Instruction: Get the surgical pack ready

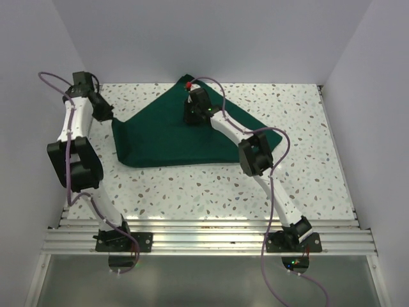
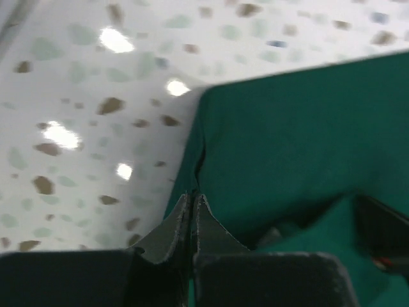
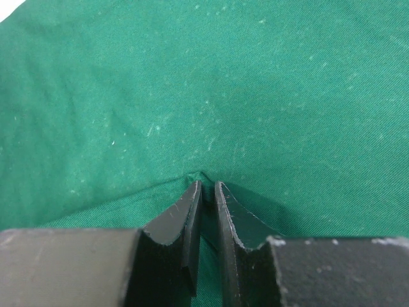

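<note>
The surgical pack shows as a dark green cloth drape (image 1: 185, 137) folded into a rough triangle on the speckled table. My left gripper (image 1: 110, 117) is at the drape's left corner. In the left wrist view it (image 2: 193, 197) is shut on the cloth's (image 2: 300, 128) folded edge, right where the table shows beside it. My right gripper (image 1: 192, 117) points down on the drape near its far tip. Its jaws (image 3: 208, 185) are slightly open at a small raised fold of the cloth (image 3: 204, 83). Whatever lies under the drape is hidden.
The speckled tabletop (image 1: 192, 185) surrounds the drape, with white walls on three sides. Aluminium rails (image 1: 204, 233) carry both arm bases at the near edge. Purple cables loop off each arm. A small red tip (image 1: 188, 84) sits by the drape's far point.
</note>
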`<state>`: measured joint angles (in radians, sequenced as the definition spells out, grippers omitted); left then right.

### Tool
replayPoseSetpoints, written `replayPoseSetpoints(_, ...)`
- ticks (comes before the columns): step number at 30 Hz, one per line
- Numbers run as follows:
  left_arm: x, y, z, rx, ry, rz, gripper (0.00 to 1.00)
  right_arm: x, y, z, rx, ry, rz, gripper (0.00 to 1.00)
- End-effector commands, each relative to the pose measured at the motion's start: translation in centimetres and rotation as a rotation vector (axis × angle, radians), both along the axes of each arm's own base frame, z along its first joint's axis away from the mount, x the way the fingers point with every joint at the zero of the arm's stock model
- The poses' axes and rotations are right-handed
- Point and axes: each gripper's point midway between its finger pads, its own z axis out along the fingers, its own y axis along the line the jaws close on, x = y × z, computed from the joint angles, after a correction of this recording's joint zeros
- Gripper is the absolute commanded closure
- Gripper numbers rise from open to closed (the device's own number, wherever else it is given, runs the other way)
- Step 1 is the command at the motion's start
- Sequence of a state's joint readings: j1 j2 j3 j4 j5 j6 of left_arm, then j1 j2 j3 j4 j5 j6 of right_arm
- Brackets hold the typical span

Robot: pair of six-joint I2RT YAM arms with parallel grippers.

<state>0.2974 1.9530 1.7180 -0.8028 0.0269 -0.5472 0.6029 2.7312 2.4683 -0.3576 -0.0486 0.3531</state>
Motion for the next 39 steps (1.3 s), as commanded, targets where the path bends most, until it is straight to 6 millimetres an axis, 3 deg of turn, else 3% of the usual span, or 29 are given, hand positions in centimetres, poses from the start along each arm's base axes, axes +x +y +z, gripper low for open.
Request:
replayPoseSetpoints(1,1.4,-6.9,9.9,-0.091,-0.235,-0.067,1.0,-3.0,0.1,-3.7,-0.015,0.159,0.024,0.82)
replayPoseSetpoints(2,1.4,-8.2,10.8,-0.11,-0.255,-0.08,1.0,-3.1,0.0,-3.9,-0.013,0.175,0.019,0.82)
replayPoseSetpoints(5,1.2,-14.7,13.8,-0.184,-0.312,-0.179,1.0,-3.6,-0.2,-4.5,0.017,0.233,0.004,0.82)
replayPoseSetpoints(7,0.8,-17.3,15.5,-0.246,-0.347,-0.207,1.0,-4.2,-0.2,-4.9,0.033,0.271,0.015,0.83)
replayPoseSetpoints(8,0.3,-20.5,15.8,-0.273,-0.345,-0.262,1.0,-4.4,-0.4,-5.2,0.036,0.292,0.01,0.83)
replayPoseSetpoints(14,-0.1,-29.5,16.0,-0.382,-0.346,-0.382,1.0,-4.8,-0.8,-5.2,0.055,0.331,0.006,0.83)
replayPoseSetpoints(16,0.4,-30.9,14.9,-0.391,-0.32,-0.399,1.0,-4.9,-0.7,-5.2,0.067,0.341,0.009,0.83)
replayPoseSetpoints(20,0.5,-33.2,14.6,-0.405,-0.314,-0.433,1.0,-5.2,-0.9,-5.8,0.104,0.394,0.0,0.83)
replayPoseSetpoints(30,2.4,-35.8,11.7,-0.427,-0.267,-0.471,1.0,-5.5,-0.8,-6.3,0.158,0.437,0.003,0.83)
replayPoseSetpoints(39,3.3,-37.8,9.6,-0.467,-0.239,-0.541,1.0,-5.3,-0.9,-4.8,0.291,0.502,0.007,0.77)
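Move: The left hand already holds the drape's left corner about 11 cm off the table. The fold that the right fingers pinch, where this corner is being taken, lies some 34 cm to its right, 5 cm ahead and 9 cm lower. The drape's far corner is about 25 cm ahead and 33 cm right, and its near left bend about 14 cm back and 8 cm right. From the right hand, the lifted corner is 34 cm left, 5 cm back, 9 cm higher. Keeping the drape's corner pinched, the left hand sweeps about 35 cm right in a quick arc towards the fold under the right gripper, first climbing some 14 cm and then slowing as it sinks about half of that, its fingers swinging round to point down and more to the right. The right hand keeps its pinch on the fold nearly in place, while its wrist turns about 25 degrees so that its fingers point more to the left. ##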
